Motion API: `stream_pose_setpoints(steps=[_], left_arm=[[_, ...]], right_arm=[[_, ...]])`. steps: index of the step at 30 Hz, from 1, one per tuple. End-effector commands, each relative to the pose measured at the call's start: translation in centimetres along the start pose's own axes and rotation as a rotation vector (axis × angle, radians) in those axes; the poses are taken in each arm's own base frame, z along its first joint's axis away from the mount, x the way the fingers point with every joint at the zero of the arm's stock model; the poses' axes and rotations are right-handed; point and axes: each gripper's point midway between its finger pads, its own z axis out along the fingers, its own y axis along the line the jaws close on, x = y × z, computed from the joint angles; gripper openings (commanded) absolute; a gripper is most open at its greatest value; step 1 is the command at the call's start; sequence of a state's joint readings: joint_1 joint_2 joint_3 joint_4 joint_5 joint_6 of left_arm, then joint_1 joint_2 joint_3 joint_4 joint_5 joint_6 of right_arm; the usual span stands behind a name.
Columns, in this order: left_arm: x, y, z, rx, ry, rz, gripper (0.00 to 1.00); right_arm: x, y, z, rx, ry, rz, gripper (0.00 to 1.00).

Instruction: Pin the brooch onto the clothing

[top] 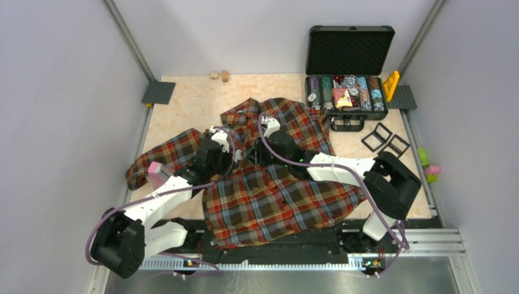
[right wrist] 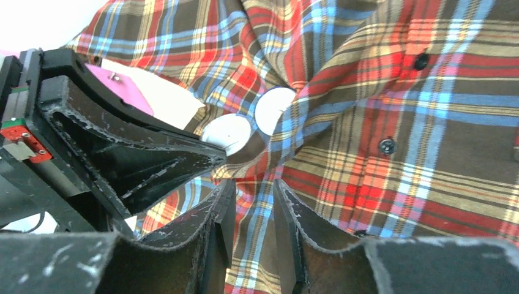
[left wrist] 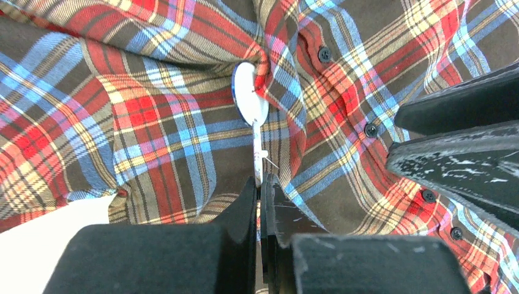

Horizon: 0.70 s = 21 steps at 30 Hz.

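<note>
The plaid shirt (top: pixel 275 196) lies spread across the table. In the left wrist view the brooch (left wrist: pixel 251 101) shows as a small white oval with a blue rim, pressed into a shirt fold (left wrist: pixel 183 122) beside the button placket. Its thin white pin (left wrist: pixel 258 153) runs down into my left gripper (left wrist: pixel 261 184), which is shut on it. In the right wrist view two small white round faces (right wrist: pixel 227 133) (right wrist: pixel 274 110) sit at a pucker of cloth. My right gripper (right wrist: pixel 254 190) is opening over a ridge of shirt just below them. Both grippers (top: pixel 235 152) (top: pixel 257 147) meet mid-shirt; the brooch is hidden there.
An open black case of chips (top: pixel 346 92) stands at the back right, with black square frames (top: pixel 385 139) in front of it. Small wooden blocks (top: pixel 220 76) lie at the back. A pink block (top: pixel 158 173) sits by the left arm. Green and pink toys (top: pixel 428 166) lie at the right edge.
</note>
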State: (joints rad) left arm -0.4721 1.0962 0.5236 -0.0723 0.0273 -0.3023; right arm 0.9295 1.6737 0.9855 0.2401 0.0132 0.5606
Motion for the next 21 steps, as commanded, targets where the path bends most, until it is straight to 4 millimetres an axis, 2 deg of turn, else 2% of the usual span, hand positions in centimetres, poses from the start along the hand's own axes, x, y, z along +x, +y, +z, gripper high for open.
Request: stream_pose_setpoints(steps=[1,9,14,21], left_arm=[[-2.7,-0.4,-0.4,-0.025,-0.056,0.052,0.00],[-3.1,0.3,-0.2,-0.176,0.005,0.111,0.00],[-2.6,0.4,0.1,-0.232,0.055,0.101,0.00],[-2.5,-1.0,0.8,-0.244,0.097,0.115,0.00]], right_arm=[[-2.0,-1.5,-1.7,0.071,-0.073,0.017,0.31],[-2.6,-3.2,-4.4,0.134,-0.120,0.047,0.32],[-3.3,-4.0,-6.6,0.169,-0.169,0.055,0.32],[-4.2,-5.4,-9.9,0.193,-0.246,0.085,0.35]])
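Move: The white disc lying at the shirt's fold is about 4 cm ahead of the left hand, 1 cm to its right and 4 cm below; the collar is roughly 16 cm ahead, 4 cm right and 5 cm below. That hand already pinches the edge of a second white disc, the brooch. From the empty right hand the brooch is about 1 cm back, 4 cm left and 2 cm below, the fold's disc 2 cm ahead, 4 cm left and 5 cm below. The brooch stays pinched in the left fingers, which carry it about 1.5 cm forward towards the disc at the fold, rising slightly and sinking again while the wrist rolls some 15 degrees, its left side up. The right hand, fingers already parted and staying so, draws off to the right about 9 cm, over the shirt front, dipping a little before rising 3 cm and turning clockwise. ##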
